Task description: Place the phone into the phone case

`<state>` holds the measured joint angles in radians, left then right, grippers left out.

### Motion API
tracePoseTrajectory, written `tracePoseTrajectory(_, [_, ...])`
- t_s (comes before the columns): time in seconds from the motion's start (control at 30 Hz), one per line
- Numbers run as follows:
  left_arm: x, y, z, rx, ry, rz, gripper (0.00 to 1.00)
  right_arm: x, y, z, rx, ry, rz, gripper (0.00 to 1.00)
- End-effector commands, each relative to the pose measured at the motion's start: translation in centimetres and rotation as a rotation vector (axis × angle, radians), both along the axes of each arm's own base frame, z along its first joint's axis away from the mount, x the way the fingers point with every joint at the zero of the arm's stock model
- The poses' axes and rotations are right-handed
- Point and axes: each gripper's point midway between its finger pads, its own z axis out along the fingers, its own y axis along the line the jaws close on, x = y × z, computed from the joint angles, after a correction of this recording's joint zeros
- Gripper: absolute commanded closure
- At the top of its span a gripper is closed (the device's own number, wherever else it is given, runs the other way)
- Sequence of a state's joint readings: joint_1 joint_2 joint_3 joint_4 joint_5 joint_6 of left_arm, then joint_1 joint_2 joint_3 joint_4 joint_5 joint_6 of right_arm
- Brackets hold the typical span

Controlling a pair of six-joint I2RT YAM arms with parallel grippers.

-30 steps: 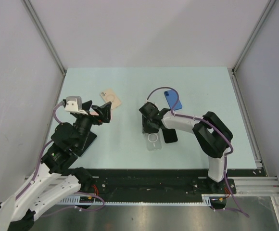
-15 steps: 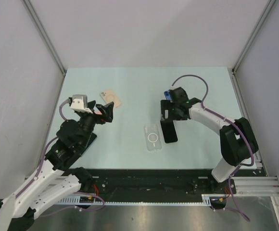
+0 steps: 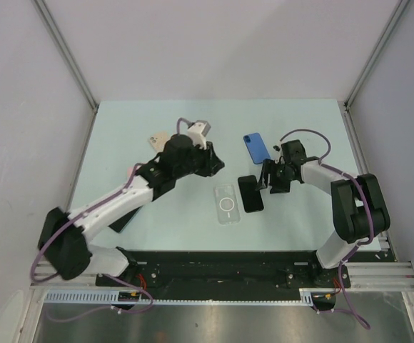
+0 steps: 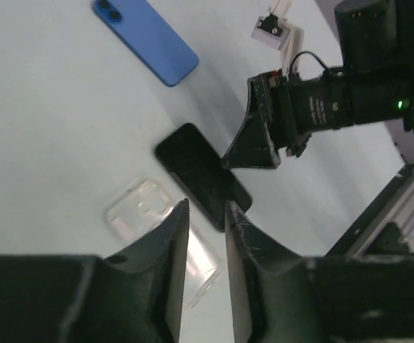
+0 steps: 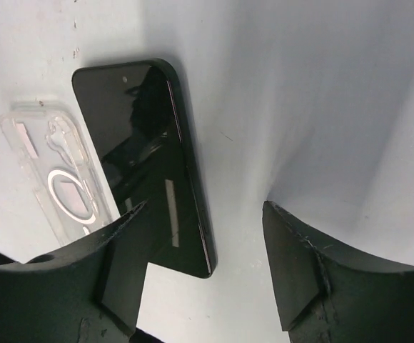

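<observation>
The black phone (image 3: pixel 250 194) lies screen up on the table, just right of the clear phone case (image 3: pixel 226 204), which is empty. In the right wrist view the phone (image 5: pixel 139 157) and case (image 5: pixel 57 179) lie side by side. My right gripper (image 3: pixel 268 179) is low at the phone's right side and open; one finger (image 5: pixel 121 250) hangs over the phone, the other (image 5: pixel 300 271) over bare table. My left gripper (image 3: pixel 216 163) hovers behind the case with its jaws narrowly apart and nothing between them. Below it I see the phone (image 4: pixel 200 175) and case (image 4: pixel 146 211).
A blue phone (image 3: pixel 257 148) lies behind the right gripper. A beige case (image 3: pixel 155 140) sits at the back left, partly hidden by the left arm. A dark flat object (image 3: pixel 127 219) lies under the left arm near the front left. Grey walls enclose the table.
The left arm has swung from the table's left side to the centre, and its jaws have narrowed. The right gripper left the case, rose, then came down open beside the phone.
</observation>
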<state>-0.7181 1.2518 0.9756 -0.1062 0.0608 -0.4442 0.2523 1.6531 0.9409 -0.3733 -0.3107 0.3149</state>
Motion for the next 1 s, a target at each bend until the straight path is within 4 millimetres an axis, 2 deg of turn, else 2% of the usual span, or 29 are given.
tracePoseTrajectory(0.0, [1.4, -5.9, 1.5, -0.101, 0.079, -0.149, 0.76, 0.5, 1.4, 1.3, 0.172, -0.034, 0.017, 0.34])
tracePoseTrajectory(0.03, [2.3, -6.9, -1.5, -0.06, 0.141, -0.15, 0.81, 0.7, 1.4, 1.2, 0.189, -0.044, 0.009, 0.34])
tracePoseTrajectory(0.07, [2.9, -7.5, -2.5, -0.041, 0.167, -0.15, 0.92, 0.6, 1.5, 1.1, 0.199, -0.041, 0.003, 0.34])
tracePoseTrajectory(0.1, [3.5, -8.1, -2.5, -0.024, 0.191, -0.149, 0.96, 0.6, 1.5, 1.0, 0.206, -0.032, -0.008, 0.34])
tracePoseTrajectory(0.13, [4.1, -8.6, -5.5, 0.02, 0.256, -0.145, 0.97, 0.5, 1.4, 0.8, 0.209, -0.029, -0.015, 0.34])
tracePoseTrajectory(0.2, [4.4, -9.5, -8.4, 0.059, 0.342, -0.148, 1.0, 0.6, 1.4, 0.7, 0.228, -0.029, -0.029, 0.34])
tracePoseTrajectory(0.3, [4.4, -10.6, -10.7, 0.062, 0.393, -0.158, 1.0, 0.0, 1.0, 0.3, 0.25, -0.017, -0.059, 0.34])
tracePoseTrajectory(0.37, [4.4, -10.9, -11.7, 0.072, 0.406, -0.151, 1.0, -0.2, 0.3, 0.4, 0.254, -0.018, -0.085, 0.34])
tracePoseTrajectory(0.5, [4.5, -10.1, -14.5, 0.143, 0.443, -0.094, 1.0, -0.1, -1.0, 0.7, 0.257, -0.034, -0.128, 0.34])
tracePoseTrajectory(0.67, [3.8, -10.8, -16.6, 0.154, 0.488, -0.125, 1.0, -0.4, -1.1, 0.6, 0.26, -0.031, -0.125, 0.32])
tracePoseTrajectory(0.77, [3.6, -10.0, -18.0, 0.236, 0.49, -0.084, 1.0, -0.3, -1.2, 0.7, 0.256, -0.039, -0.121, 0.32])
tracePoseTrajectory(0.97, [4.4, -8.9, -18.7, 0.361, 0.444, -0.024, 1.0, -0.4, -1.0, 1.0, 0.247, -0.057, -0.109, 0.3])
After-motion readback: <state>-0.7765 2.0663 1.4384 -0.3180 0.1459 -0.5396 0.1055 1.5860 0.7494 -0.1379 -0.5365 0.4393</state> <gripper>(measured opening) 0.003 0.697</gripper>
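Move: Roughly 15 cm to the left hand's right, 1 cm ahead and some 21 cm below lies the black phone. The clear case is beside the phone: 6 cm right and 3 cm back of this hand. The blue phone lies 19 cm ahead and 17 cm right. From the right hand, which hovers low beside it, the black phone is about 5 cm left, 1 cm ahead and 2 cm below. Sinking some 20 cm, the left hand first swings right about 9 cm and a little forward, shutting its half-open fingers early on, then drops almost straight down with them shut and tipped some 30 degrees steeper, to the gap between the black phone's left edge and the case's far right corner. Beside the phone the right hand stays low and part-open, rolling about 15 degrees so its left side rises. ##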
